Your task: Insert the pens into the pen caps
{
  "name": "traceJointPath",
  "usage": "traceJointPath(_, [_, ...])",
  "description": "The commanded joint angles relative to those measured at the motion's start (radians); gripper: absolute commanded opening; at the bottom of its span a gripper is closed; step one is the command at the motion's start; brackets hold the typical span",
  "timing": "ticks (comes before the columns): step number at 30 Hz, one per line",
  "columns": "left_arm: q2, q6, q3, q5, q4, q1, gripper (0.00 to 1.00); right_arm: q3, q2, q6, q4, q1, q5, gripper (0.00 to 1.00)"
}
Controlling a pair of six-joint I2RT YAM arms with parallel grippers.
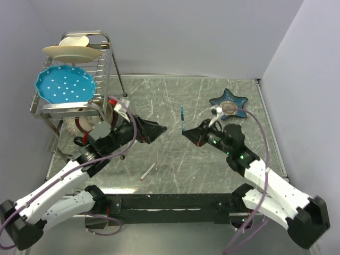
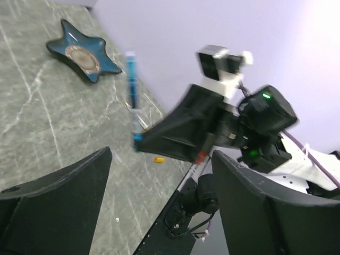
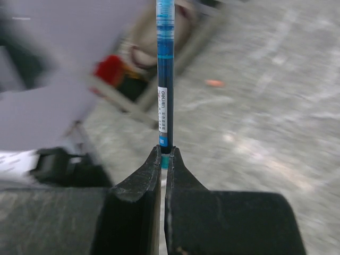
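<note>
My right gripper is shut on one end of a blue pen, which is held roughly level above the table's middle. In the right wrist view the blue pen rises straight out of the shut gripper. My left gripper hovers just left of it, open and empty. Its wrist view looks between its wide fingers at the blue pen and the right gripper. A yellow-orange pen cap lies on the table beyond. A white pen lies nearer the arm bases.
A blue star-shaped dish sits at the back right. A wire dish rack holding a blue plate and a cream plate stands at the back left, close behind the left arm. White walls enclose the table.
</note>
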Motion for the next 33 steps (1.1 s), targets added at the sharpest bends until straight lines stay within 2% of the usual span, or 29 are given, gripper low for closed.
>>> traceJointPath(1, [0.104, -0.073, 0.018, 0.078, 0.158, -0.012, 0.78, -0.070, -0.138, 0.130, 0.231, 0.027, -0.055, 0.00])
traceJointPath(6, [0.186, -0.075, 0.056, 0.121, 0.233, -0.029, 0.67, -0.079, -0.180, 0.134, 0.208, 0.037, -0.086, 0.00])
traceJointPath(13, [0.241, -0.029, 0.078, 0.137, 0.299, -0.068, 0.69, -0.070, -0.183, 0.146, 0.205, 0.052, -0.121, 0.00])
traceJointPath(19, [0.272, 0.034, 0.109, 0.088, 0.264, -0.085, 0.68, -0.088, -0.167, 0.168, 0.244, 0.086, -0.161, 0.00])
traceJointPath(24, [0.293, 0.022, 0.098, 0.084, 0.296, -0.086, 0.59, -0.098, -0.186, 0.163, 0.251, 0.099, -0.132, 0.00])
traceJointPath(27, [0.300, 0.016, 0.104, 0.085, 0.290, -0.089, 0.49, -0.087, -0.177, 0.162, 0.235, 0.099, -0.113, 0.00])
traceJointPath(33, [0.289, -0.019, 0.076, 0.141, 0.339, -0.089, 0.40, -0.084, -0.161, 0.192, 0.255, 0.101, -0.098, 0.00])
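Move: The blue pen stands upright in the right fingers, its middle about 9 cm to the left hand's right, 6 cm ahead and 4 cm lower. The right gripper, at the pen's foot, lies roughly 5 cm ahead of the left hand, 9 cm right and 10 cm below. A white marker lies on the table 32 cm below the left hand, about 5 cm left and 4 cm back. From the right hand, the pen's middle is 6 cm up and 1 cm ahead; the open left gripper is 5 cm back, 9 cm left and 10 cm up. Still pinching the pen's lower end, the right hand draws it back about 7 cm and up 5, easing left, its left side rolling up and the wrist turning counter-clockwise. The left hand moves right some 7 cm to bring its fingers around the pen's middle, dipping and rising again on the way, turning about 10 degrees clockwise and closing to roughly half open; a grip can't be seen yet. ##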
